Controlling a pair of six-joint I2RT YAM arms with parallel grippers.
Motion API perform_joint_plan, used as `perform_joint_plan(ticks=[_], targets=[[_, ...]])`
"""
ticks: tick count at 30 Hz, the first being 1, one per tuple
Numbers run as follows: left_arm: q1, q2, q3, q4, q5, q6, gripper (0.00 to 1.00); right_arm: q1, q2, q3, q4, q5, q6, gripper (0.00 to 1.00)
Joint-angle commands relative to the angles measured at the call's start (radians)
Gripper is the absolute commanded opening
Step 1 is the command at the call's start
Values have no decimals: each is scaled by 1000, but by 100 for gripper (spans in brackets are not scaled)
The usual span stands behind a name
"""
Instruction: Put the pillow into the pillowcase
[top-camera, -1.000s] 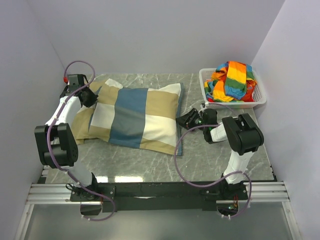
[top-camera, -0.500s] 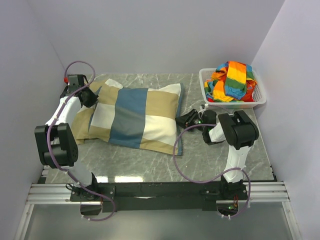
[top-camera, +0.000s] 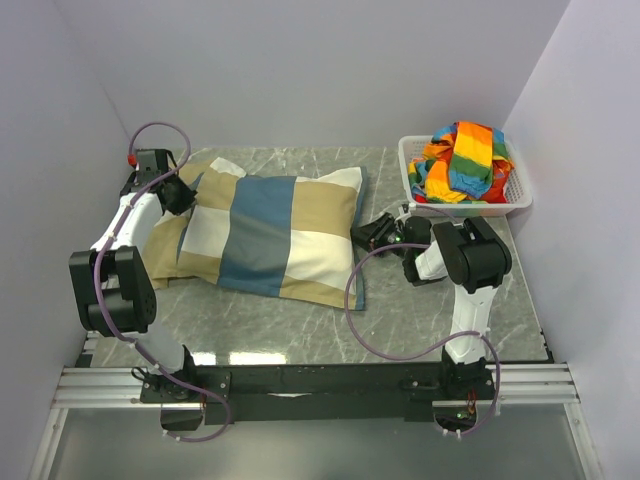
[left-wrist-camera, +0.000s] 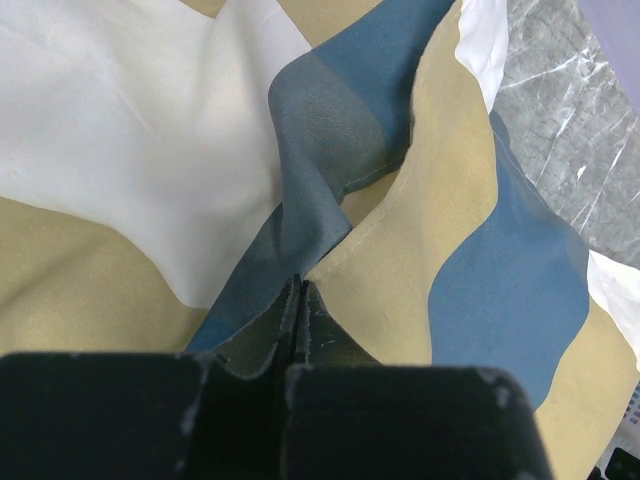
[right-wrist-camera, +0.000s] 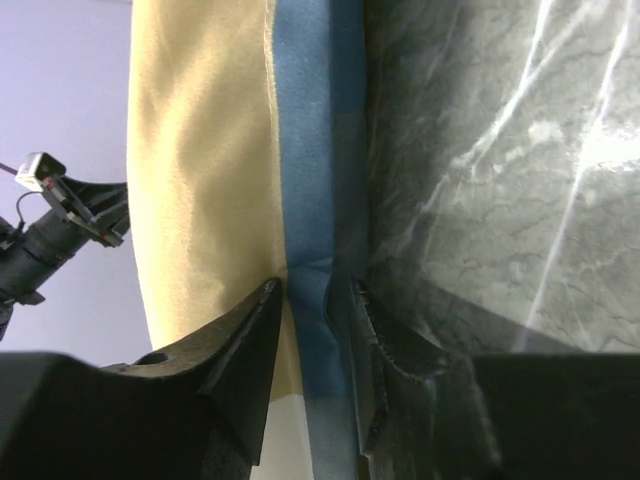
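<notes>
The pillowcase (top-camera: 270, 235), in blocks of blue, tan and off-white, lies plump across the marble table. The pillow is hidden from view. At the case's far left corner, my left gripper (top-camera: 183, 195) is shut on a bunched fold of its fabric; in the left wrist view the gripper (left-wrist-camera: 297, 285) has its jaws pressed together on the blue and tan cloth (left-wrist-camera: 450, 200). My right gripper (top-camera: 362, 237) is at the case's right edge. In the right wrist view the right gripper (right-wrist-camera: 312, 290) is still closing on the flat blue edge strip (right-wrist-camera: 305, 150) between both fingers, beside the tan panel (right-wrist-camera: 200, 150).
A white basket (top-camera: 500, 195) holding a rainbow-striped cloth (top-camera: 465, 155) stands at the back right, close behind the right arm. Bare marble table (top-camera: 420, 320) shows to the front and right. Walls close in on the left, back and right.
The right gripper has slid a little left onto the pillowcase's right edge and its jaws have narrowed around the blue strip. The left arm has not moved.
</notes>
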Motion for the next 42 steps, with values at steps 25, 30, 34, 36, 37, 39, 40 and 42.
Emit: perform_joint_plan(ticks=[25, 30, 34, 36, 37, 39, 40, 42], targets=[[2, -47, -5, 34, -87, 10, 1, 9, -632, 103, -745, 271, -345, 0], [0, -51, 54, 28, -75, 10, 1, 12, -799, 317, -1103, 350, -515, 0], [19, -146, 109, 22, -106, 18, 1, -19, -779, 383, -1186, 375, -542, 0], [22, -145, 159, 0, -104, 24, 1, -16, -759, 397, -1198, 352, -546, 0], [22, -139, 184, -7, -105, 24, 1, 7, -742, 407, -1205, 351, -549, 0], [26, -123, 204, -26, -106, 16, 1, 128, -733, 458, -1258, 449, -586, 0], [25, -122, 204, -15, -96, 16, 1, 163, -724, 470, -1277, 471, -594, 0], [11, -102, 192, 19, -21, 15, 1, 154, -731, 467, -1287, 465, -600, 0]])
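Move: Just at the right fingertips, roughly 1 cm ahead and 1 cm to their left and about level, runs the blue hem at the closed end of the pillowcase. The stuffed pillow's middle lies some 18 cm left of this hand, straight across; the basket stands about 25 cm to its right and 14 cm farther out. From the left hand, still gripping the gathered open end, that hem lies about 37 cm right, 6 cm back and 8 cm lower. Closing its half-open fingers on the blue hem, the right hand pinches it, then swings up fast by about 24 cm, easing to the right, and dips some 6 cm while coming a little back left, its left side rolling down about 30 degrees. Late on, the left hand keeps its hold on the open end and lifts about 11 cm, fingers tipping up slightly. ##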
